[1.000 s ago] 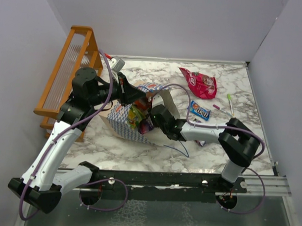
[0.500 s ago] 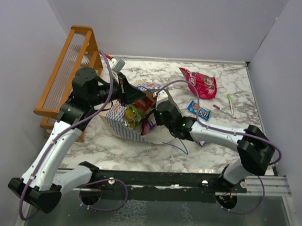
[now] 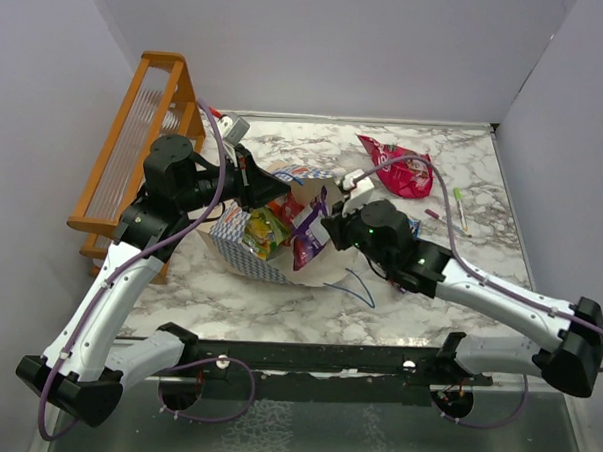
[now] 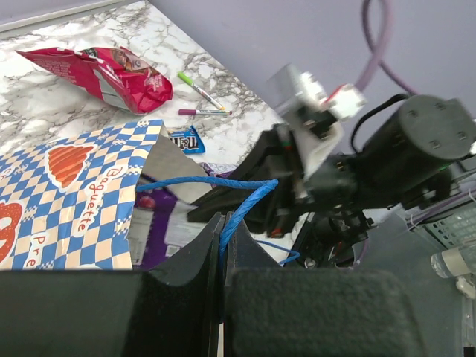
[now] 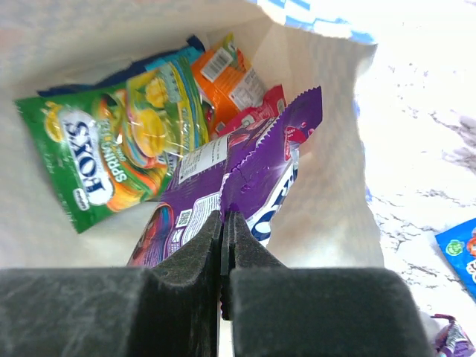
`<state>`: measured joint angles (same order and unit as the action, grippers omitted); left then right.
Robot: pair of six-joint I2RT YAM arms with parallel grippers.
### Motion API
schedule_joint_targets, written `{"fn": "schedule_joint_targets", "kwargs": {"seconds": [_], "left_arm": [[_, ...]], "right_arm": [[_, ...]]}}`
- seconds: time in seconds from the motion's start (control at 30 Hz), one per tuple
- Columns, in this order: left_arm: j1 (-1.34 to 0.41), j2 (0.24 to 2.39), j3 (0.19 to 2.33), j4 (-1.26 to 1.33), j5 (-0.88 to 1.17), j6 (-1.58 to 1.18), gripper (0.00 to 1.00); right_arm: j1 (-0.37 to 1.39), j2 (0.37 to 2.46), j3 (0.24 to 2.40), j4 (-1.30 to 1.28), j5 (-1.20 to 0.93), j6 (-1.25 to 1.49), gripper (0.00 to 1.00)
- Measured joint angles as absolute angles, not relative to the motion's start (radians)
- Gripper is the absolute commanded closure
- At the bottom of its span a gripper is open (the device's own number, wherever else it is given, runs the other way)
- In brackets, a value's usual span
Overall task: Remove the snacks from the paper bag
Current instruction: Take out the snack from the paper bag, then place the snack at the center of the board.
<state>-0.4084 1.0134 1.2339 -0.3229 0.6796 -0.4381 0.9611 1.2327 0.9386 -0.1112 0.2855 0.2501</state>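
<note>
The paper bag (image 3: 235,251) lies on its side with its mouth toward the right. My left gripper (image 3: 281,188) is shut on the bag's blue cord handle (image 4: 223,182) and holds the upper edge up. My right gripper (image 3: 328,228) is shut on a corner of the purple packet (image 5: 256,156), which sticks out of the mouth. Inside the bag lie a green-yellow packet (image 5: 119,149), an orange packet (image 5: 227,78) and a bit of red foil. The pink-red packet (image 3: 404,170) and a blue packet (image 4: 184,139) rest on the table.
An orange wooden rack (image 3: 135,149) stands along the left wall. A green pen (image 3: 459,206) and a purple pen (image 3: 437,215) lie at the right, past the blue packet. The bag's other cord handle (image 3: 361,289) trails on the marble in front.
My right gripper has shut on the purple packet and drawn back to the right, bringing the packet partly out of the bag's mouth. The left gripper has kept its hold on the handle.
</note>
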Motion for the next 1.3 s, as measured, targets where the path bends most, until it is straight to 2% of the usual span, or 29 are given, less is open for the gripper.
{"fn": "schedule_joint_targets", "kwargs": {"seconds": [0.47, 0.63, 0.8, 1.1, 1.3], "left_arm": [[-0.408, 1.013, 1.222, -0.321, 0.67, -0.439, 1.0], [-0.408, 1.013, 1.213, -0.322, 0.664, -0.44, 1.0], [-0.408, 1.013, 1.213, -0.322, 0.662, -0.44, 1.0], [-0.408, 1.013, 1.213, -0.323, 0.658, -0.44, 1.0], [-0.408, 1.014, 1.213, -0.323, 0.656, -0.442, 1.0]], "right_arm": [[0.961, 0.804, 0.977, -0.371, 0.314, 0.204, 0.99], [0.961, 0.681, 1.003, -0.438, 0.393, 0.176, 0.99], [0.961, 0.579, 1.0, -0.433, 0.57, 0.143, 0.99], [0.961, 0.701, 0.936, -0.418, 1.082, 0.189, 0.99], [0.937, 0.809, 0.9, -0.508, 1.254, 0.381, 0.99]]}}
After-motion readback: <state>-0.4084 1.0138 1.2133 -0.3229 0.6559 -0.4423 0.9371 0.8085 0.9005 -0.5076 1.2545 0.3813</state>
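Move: The purple snack hangs from the right gripper in the paper bag's mouth. The bare table it goes to lies about 24 cm to the right, level ahead, some 21 cm below. From this hand the blue snack is about 19 cm right and 5 ahead, a loose purple pack 20 right and 8 back, the red snack 18 right and 20 ahead, all near table height. That bare spot lies some 30 cm right of the left gripper and 38 below. Keep the right fingers shut on the purple snack and lift it some 15 cm up from the paper bag's mouth while drawing back a little and swinging right. Carry on over the loose packs to about 24 cm right, sinking halfway back down and easing forward as the wrist turns clockwise some 55 degrees. Let the left gripper keep hold of the blue handle. ##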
